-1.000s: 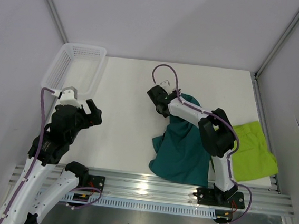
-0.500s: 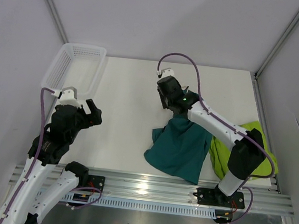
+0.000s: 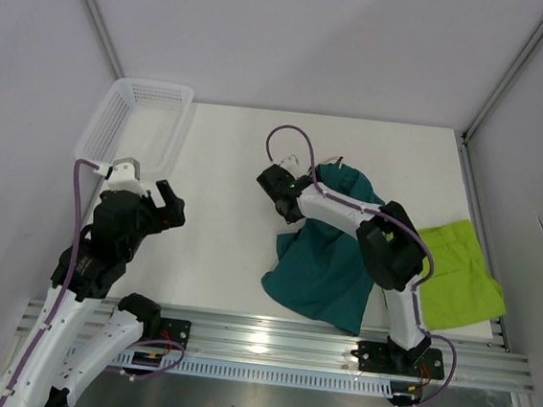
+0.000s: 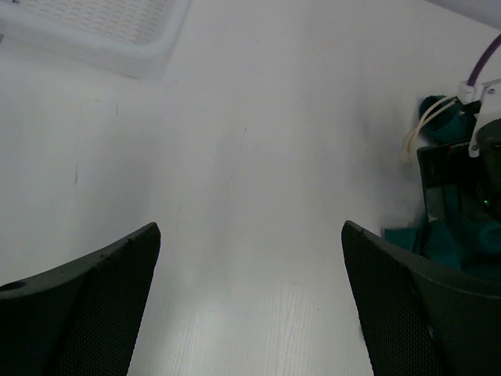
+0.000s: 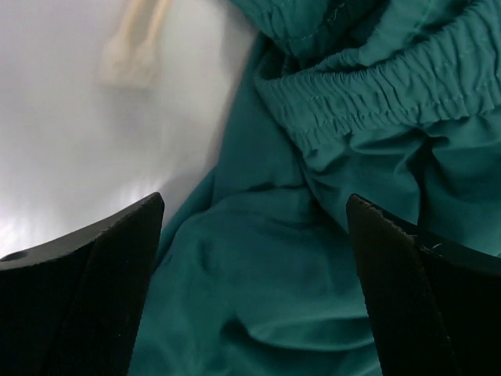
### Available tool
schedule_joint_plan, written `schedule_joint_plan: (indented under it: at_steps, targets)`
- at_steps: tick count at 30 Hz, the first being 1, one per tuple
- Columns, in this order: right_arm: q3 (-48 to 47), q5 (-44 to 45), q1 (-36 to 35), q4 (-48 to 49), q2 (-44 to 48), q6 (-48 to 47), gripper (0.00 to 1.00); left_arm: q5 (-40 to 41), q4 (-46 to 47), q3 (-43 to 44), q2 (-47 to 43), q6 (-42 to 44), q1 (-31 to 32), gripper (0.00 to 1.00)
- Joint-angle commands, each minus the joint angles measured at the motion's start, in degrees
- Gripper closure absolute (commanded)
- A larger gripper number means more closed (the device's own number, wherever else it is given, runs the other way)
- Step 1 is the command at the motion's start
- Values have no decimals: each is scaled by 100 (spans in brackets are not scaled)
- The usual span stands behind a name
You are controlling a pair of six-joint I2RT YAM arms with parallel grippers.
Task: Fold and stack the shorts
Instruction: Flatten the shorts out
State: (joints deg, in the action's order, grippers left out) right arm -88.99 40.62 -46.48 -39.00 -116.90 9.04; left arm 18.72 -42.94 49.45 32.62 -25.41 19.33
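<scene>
The dark teal shorts lie crumpled at mid-table, waistband toward the back, with a cream drawstring poking out. The lime green shorts lie flat at the right edge. My right gripper hovers at the teal pair's back left edge. In the right wrist view it stands open over the teal shorts, the elastic waistband and the blurred drawstring just ahead, nothing pinched. My left gripper hangs open over bare table at the left; in its own view it holds nothing.
A white mesh basket sits at the back left corner, its rim showing in the left wrist view. The table's right edge runs close beside the green shorts. A metal rail borders the near edge.
The right arm reached toward the back with the teal shorts, then swung back left and opened. The teal pair now lies shifted, waistband spread toward the back right. The left arm has not moved.
</scene>
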Motion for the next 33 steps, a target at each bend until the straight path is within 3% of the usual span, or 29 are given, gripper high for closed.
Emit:
schedule_joint_plan:
  at_steps: [1,4,13,19,22,23,26,27,30,33]
  targets:
    - [-513,1400,-28,-344,-411,335,0,-79,119,-14,-1,98,-61,1]
    - [-786,2142,-19,-511,-895,642,1,-79,119,-23,-10,106,-61,1]
    - [-1006,3004,183,-108,-1528,599,1,-132,137,-14,7,124,-61,1]
    - [-752,3417,323,954,-1476,-181,8,-158,154,-23,-10,133,-61,1]
    - [-629,3453,385,1640,-1458,-727,24,-176,163,-23,-1,141,-70,1]
    - [-611,3444,411,1746,-1450,-789,46,-176,163,-23,7,141,-70,1]
    - [-374,3365,420,2464,-1249,-1167,94,-193,172,-23,16,159,-87,1]
    - [-286,3373,429,2624,-1178,-1254,100,-193,172,-23,7,159,-88,1]
    - [39,3365,420,3047,-791,-1440,100,-211,181,-14,16,168,-105,1]
    - [172,3067,429,2821,-370,-1177,100,-228,180,-23,16,168,-123,1]
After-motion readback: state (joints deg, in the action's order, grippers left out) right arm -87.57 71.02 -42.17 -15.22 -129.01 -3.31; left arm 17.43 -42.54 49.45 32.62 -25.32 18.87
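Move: The teal shorts' gathered waistband, at the part nearest the right hand, lies about 6 cm ahead of that hand, 5 cm to its right and a couple of centimetres below it. The drawstring is some 10 cm ahead and 4 cm right, and the small flap on the shorts' left edge is 11 cm back and 3 cm left, both at table height. From the left hand the same waistband is roughly 21 cm ahead, 34 cm right and 18 cm below. The teal waistband is what the wide-open right hand goes for: it dips about 2 cm, sweeping forward and right over the shorts, then rises most of that again, ending some 7 cm farther out and 6 cm to the right. On the way the wrist turns roughly 30 degrees, fingers flatter and pointing more rightward, and late on they close and pinch the elastic. ##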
